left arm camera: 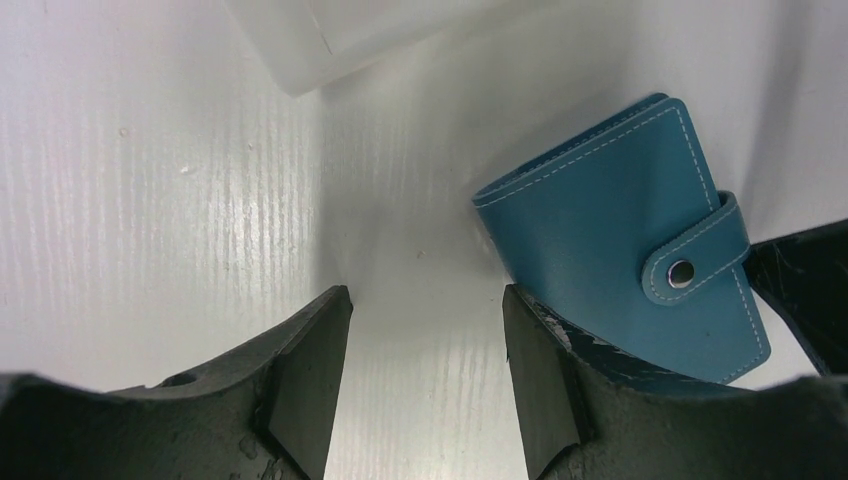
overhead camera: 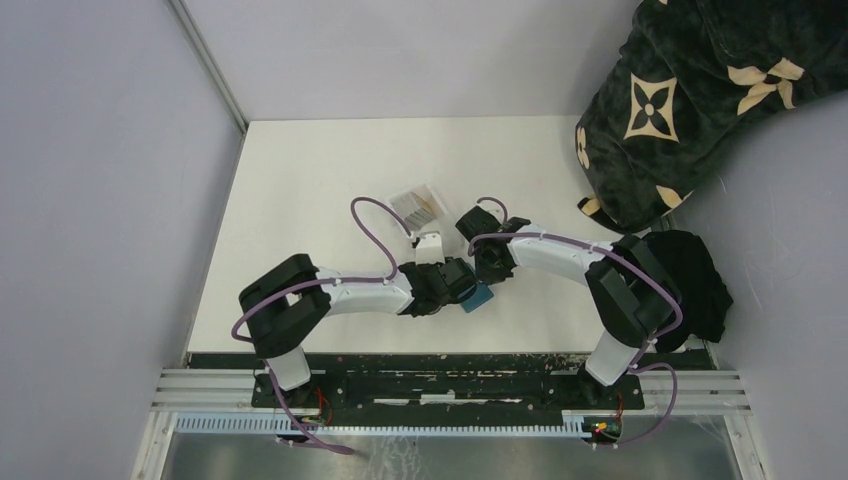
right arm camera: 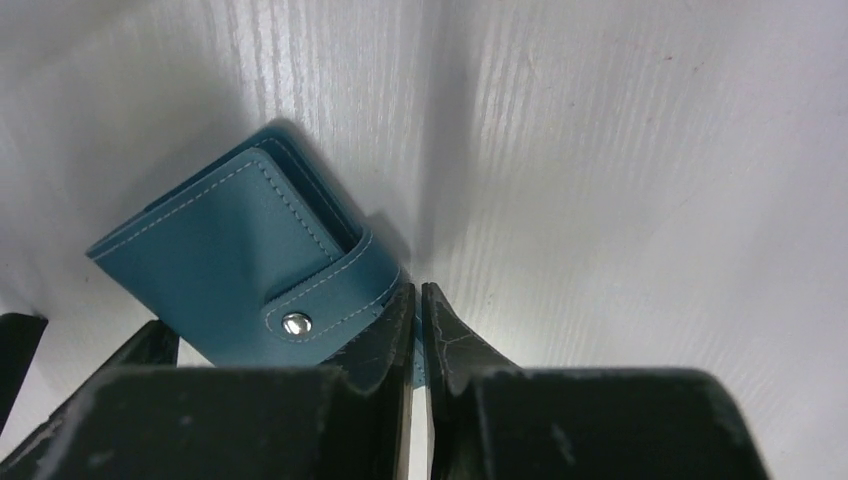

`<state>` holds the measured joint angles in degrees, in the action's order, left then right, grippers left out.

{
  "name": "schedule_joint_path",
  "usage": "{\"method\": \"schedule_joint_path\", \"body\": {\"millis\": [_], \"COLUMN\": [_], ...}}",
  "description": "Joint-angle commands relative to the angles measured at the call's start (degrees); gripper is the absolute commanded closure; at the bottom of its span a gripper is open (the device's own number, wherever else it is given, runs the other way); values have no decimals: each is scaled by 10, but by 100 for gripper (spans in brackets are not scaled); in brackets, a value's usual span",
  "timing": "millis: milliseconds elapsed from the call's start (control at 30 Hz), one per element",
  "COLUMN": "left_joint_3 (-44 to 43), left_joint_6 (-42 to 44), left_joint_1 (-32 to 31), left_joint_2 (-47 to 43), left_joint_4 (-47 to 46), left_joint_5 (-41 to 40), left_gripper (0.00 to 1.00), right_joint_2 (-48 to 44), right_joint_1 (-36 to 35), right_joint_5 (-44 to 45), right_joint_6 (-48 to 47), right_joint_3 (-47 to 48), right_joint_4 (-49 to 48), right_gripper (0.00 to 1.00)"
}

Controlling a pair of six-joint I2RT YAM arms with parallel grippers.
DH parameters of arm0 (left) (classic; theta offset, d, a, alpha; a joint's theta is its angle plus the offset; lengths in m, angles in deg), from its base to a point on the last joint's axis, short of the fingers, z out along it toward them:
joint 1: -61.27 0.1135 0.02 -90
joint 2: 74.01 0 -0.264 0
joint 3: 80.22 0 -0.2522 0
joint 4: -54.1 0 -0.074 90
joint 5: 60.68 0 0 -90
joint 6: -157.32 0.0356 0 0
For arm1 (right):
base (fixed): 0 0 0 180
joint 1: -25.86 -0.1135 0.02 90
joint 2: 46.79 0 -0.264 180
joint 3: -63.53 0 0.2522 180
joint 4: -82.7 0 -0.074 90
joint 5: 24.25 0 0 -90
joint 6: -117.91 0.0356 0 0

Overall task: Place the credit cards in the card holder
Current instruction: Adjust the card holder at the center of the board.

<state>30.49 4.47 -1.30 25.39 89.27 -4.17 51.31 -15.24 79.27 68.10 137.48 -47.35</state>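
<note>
The card holder (left arm camera: pixel 630 240) is a teal wallet, folded shut with its snap tab fastened. It sits at mid-table (overhead camera: pixel 481 297) between my two grippers. My right gripper (right arm camera: pixel 418 290) is shut and empty at the edge of the card holder (right arm camera: pixel 230 260) near the tab, and a strip of teal shows behind its fingers. My left gripper (left arm camera: pixel 425 300) stands open and empty just left of the holder, whose lower edge lies against the outside of the right finger (left arm camera: pixel 545 380). The credit cards (overhead camera: pixel 425 205) lie in a clear tray behind the grippers, one gold-yellow.
The clear plastic tray (overhead camera: pixel 405 198) stands just beyond the left gripper, and its corner (left arm camera: pixel 330 40) shows in the left wrist view. A dark patterned bag (overhead camera: pixel 680 100) fills the back right corner. A black cloth (overhead camera: pixel 700 280) lies at the table's right edge.
</note>
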Motion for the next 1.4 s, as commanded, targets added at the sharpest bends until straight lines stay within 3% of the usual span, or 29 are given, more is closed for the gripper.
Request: {"method": "schedule_joint_path", "body": {"millis": [0,300,467,800,1367], "left_joint_3": [2,52,107,194,199], "left_joint_6": [3,-12,-28,-40,-53], "left_joint_1": [6,6,5,5,4], "left_joint_2": [-12,-94,-139,-181,-141], "left_joint_4": [9,-13,-59,-172,-225], "left_joint_5": [-42,-70,-63,-18,31], "left_gripper": [34,34,35,35,35], "right_joint_2": [-25,-41,-44,1,38], "right_joint_1": [-11,-20,-38,-94,-99], "right_joint_5": [22,96,97,90,82], "right_joint_6": [11,-37,-67,-101,-116], "right_joint_3": [8,57,81,121,101], "right_joint_4": [13,59,61,72,50], "right_gripper": [87,60,51,48,48]}}
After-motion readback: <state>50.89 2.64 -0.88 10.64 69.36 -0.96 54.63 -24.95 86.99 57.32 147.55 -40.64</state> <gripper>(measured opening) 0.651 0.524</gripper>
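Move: The card holder lies between the hands: about 7 cm to the left hand's right and 2 cm ahead, beside its right finger, and a centimetre or two lower. From the right hand it is some 5 cm to the left, roughly level fore and aft, and equally low. The white tray with the cards is around 12 cm ahead of the left hand and 2 cm left, or 11 cm ahead and 14 cm left of the right hand. Upward first, both hands come free of the card holder's sides. The right opens its nearly shut fingers to about half, rises some 5.5 cm while crossing left, then sinks about half that above the strap edge, turning some 15 degrees counter-clockwise. The left, still open, lifts and swings left nearly 5 cm, lowers, then eases part-way back right, its left side dipping. ##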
